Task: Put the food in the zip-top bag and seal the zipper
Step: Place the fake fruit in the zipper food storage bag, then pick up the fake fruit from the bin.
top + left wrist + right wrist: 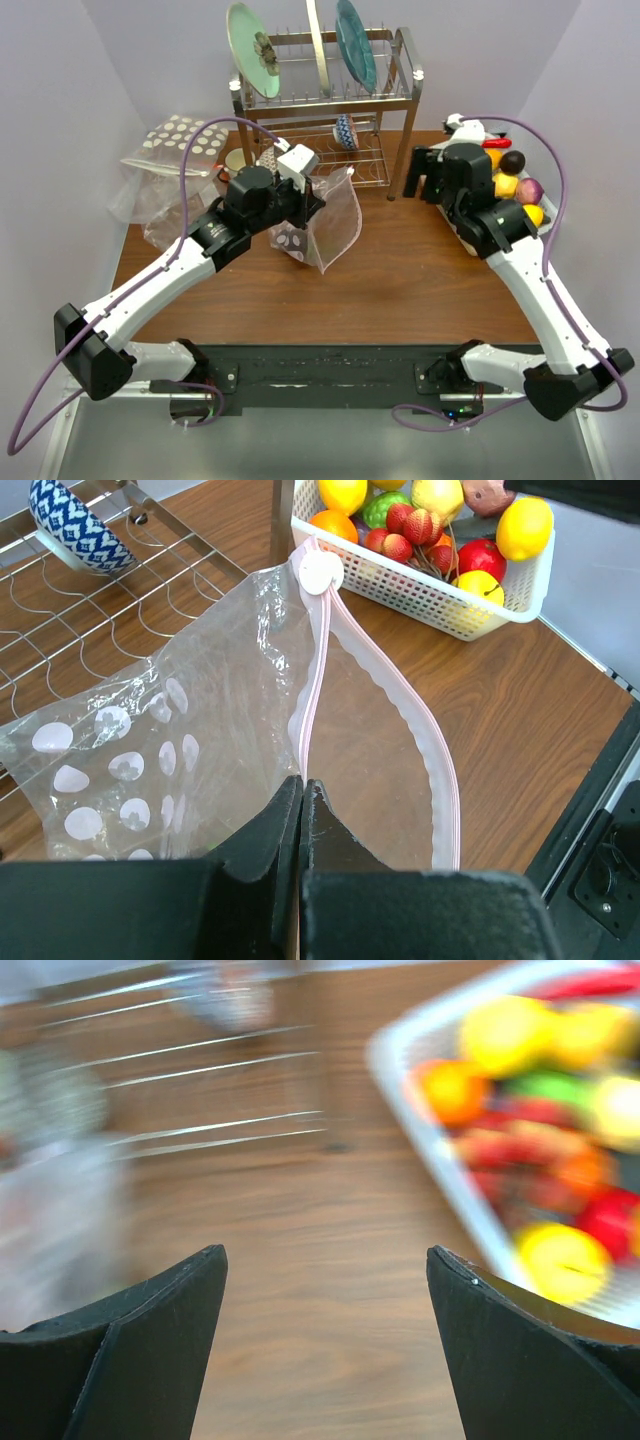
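The clear zip-top bag (335, 225) (370, 760) hangs left of the table's middle with its mouth open. Its pink zipper (440, 770) runs round the mouth to a white slider (320, 572). My left gripper (312, 200) (302, 780) is shut on the near lip of the bag. The food (515, 185) (420, 525), a lemon (525, 527), an orange (333, 525) and red berries among it, lies in a white basket (420, 595) (450, 1180) at the right. My right gripper (418, 180) (325, 1255) is open and holds nothing, over bare wood just left of the basket; its view is blurred.
A metal dish rack (330, 100) with plates stands at the back, with a blue-patterned bowl (345, 130) (75, 530) on its lower shelf. A crinkly polka-dot bag (175, 140) lies at the back left. White dots (110, 770) show through the clear bag.
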Controlling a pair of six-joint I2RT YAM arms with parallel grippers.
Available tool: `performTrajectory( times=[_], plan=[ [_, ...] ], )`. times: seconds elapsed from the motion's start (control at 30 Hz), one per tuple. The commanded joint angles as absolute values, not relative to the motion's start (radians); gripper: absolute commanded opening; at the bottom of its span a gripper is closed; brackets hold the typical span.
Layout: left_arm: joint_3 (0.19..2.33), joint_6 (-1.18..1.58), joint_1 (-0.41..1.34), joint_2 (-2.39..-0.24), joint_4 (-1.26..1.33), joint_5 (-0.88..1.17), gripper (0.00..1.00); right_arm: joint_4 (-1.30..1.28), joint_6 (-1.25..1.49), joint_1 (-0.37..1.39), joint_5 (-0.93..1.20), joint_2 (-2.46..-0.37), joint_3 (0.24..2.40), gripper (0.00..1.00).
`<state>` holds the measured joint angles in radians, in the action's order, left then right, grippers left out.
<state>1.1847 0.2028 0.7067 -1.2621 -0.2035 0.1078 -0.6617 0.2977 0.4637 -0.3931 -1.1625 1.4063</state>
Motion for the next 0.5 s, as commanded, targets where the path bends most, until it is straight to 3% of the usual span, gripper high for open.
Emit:
performTrajectory(
  times=[0.0,0.2,0.27,0.47],
  plan=[
    [1.195,0.219,0.699,-1.262,-0.172,0.098,0.0,-0.718,0.247,0.351,-0.639,-1.212,1.433,0.84],
    [1.195,0.222,0.699,-1.267,-0.173,0.1,0.0,-0.703,0.23,0.203,-0.654,-1.324,1.465,0.84],
    [1.193,0.222,0.699,-1.267,-0.172,0.101,0.0,-0.696,0.244,0.082,-0.603,-1.42,1.523,0.83],
    [1.189,0.218,0.7,-1.267,-0.169,0.1,0.0,-0.64,0.255,0.003,-0.637,-1.633,1.69,0.89]
  ],
)
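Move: The fruit basket's middle lies about 20 cm to the right of the empty right hand, 13 cm ahead and some 22 cm below. In it, the orange is about 9 cm right and 17 cm ahead of that hand, the yellow apple about 19 cm right and 3 cm ahead. The zipper bag hangs some 31 cm to its left, 2 cm ahead. From the left hand the basket is about 42 cm right, 16 cm ahead. The left hand keeps its pinch on the zipper bag's rim and stays put. The right hand, empty and open, sweeps about 17 cm to the right, away from the bag towards the fruit basket, also reaching some 7 cm forward and sinking about as much, while it swings some 30 degrees clockwise and tips its fingers a little farther down. It touches nothing yet. ##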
